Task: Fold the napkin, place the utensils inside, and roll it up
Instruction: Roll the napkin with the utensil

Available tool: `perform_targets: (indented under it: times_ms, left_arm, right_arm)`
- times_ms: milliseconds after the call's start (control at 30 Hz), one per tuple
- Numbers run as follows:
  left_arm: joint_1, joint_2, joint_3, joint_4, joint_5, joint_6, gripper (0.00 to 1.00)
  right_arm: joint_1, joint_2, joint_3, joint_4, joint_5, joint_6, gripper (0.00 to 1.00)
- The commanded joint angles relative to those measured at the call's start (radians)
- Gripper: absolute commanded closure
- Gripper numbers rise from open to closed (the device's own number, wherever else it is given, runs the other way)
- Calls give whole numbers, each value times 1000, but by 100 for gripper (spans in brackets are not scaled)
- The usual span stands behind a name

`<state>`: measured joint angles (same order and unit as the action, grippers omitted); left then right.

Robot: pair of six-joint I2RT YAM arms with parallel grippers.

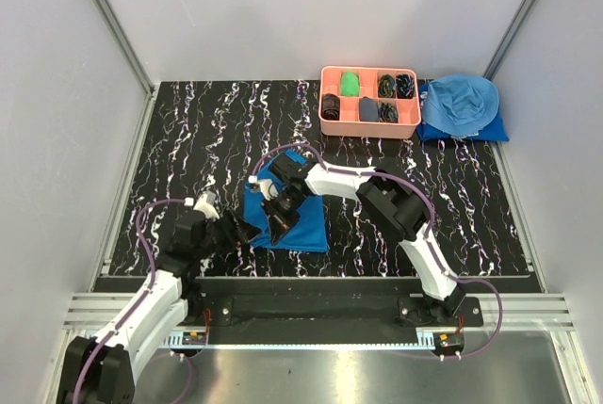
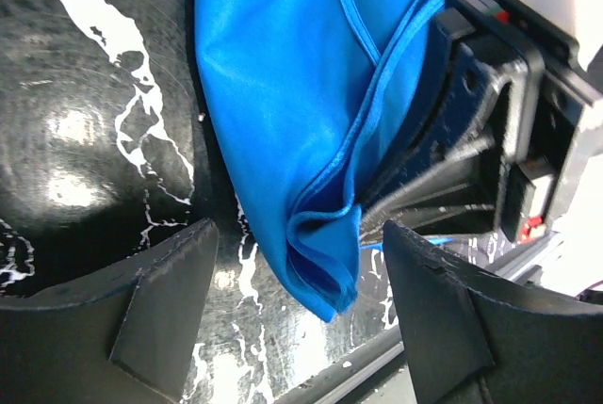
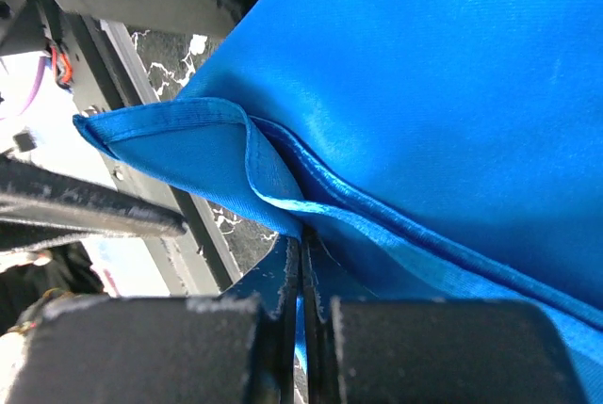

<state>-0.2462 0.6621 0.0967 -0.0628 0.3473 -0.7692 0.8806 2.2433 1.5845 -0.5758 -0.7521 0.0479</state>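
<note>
The royal-blue napkin (image 1: 306,222) lies folded on the black marbled table, near its front edge. My right gripper (image 1: 280,223) is shut on a layered hem of the napkin (image 3: 424,93), and the cloth is pinched between the closed jaws of the right gripper (image 3: 303,244). My left gripper (image 1: 247,232) sits just left of it and is open. In the left wrist view a folded napkin corner (image 2: 283,93) hangs between the wide-apart jaws of the left gripper (image 2: 300,234) without touching either one. The right gripper (image 2: 490,121) shows behind the cloth. The utensils are out of view.
A salmon compartment tray (image 1: 325,126) with small dark and green items stands at the back. A sky-blue heap of cloth (image 1: 459,103) lies to its right. The metal rail at the table's front edge (image 1: 320,282) runs just below the napkin. White walls enclose both sides.
</note>
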Motion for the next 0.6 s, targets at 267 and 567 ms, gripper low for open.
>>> perform_targets:
  times_ms: [267, 567]
  left_arm:
    - [-11, 97, -17, 31, 36, -44, 37]
    - [-11, 132, -11, 60, 38, -55, 57]
  right_arm:
    - [-31, 56, 68, -61, -15, 18, 100]
    - [-31, 61, 74, -62, -16, 18, 100]
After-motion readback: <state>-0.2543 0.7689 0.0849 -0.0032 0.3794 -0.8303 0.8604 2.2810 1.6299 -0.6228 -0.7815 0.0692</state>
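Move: The napkin's free corner flap lies almost between the open left fingers, some 2 cm right of the left hand, 1 cm back and 1 cm below. The right gripper, pinching the napkin next to that flap, is about 5 cm to the left hand's right, level fore and aft. From the right hand the flap sticks out about 4 cm to the left, level. The napkin's main body centres some 11 cm right and 5 cm ahead of the left hand, 2 cm lower. The napkin's corner flap is being straddled by the left gripper, which eases right and back by under a centimetre, then sinks about 1 cm, tipping some 5 degrees nose-down as its fingers close from wide to roughly half open. The right hand stays shut on the napkin beside the flap, creeping barely half a centimetre forward. ##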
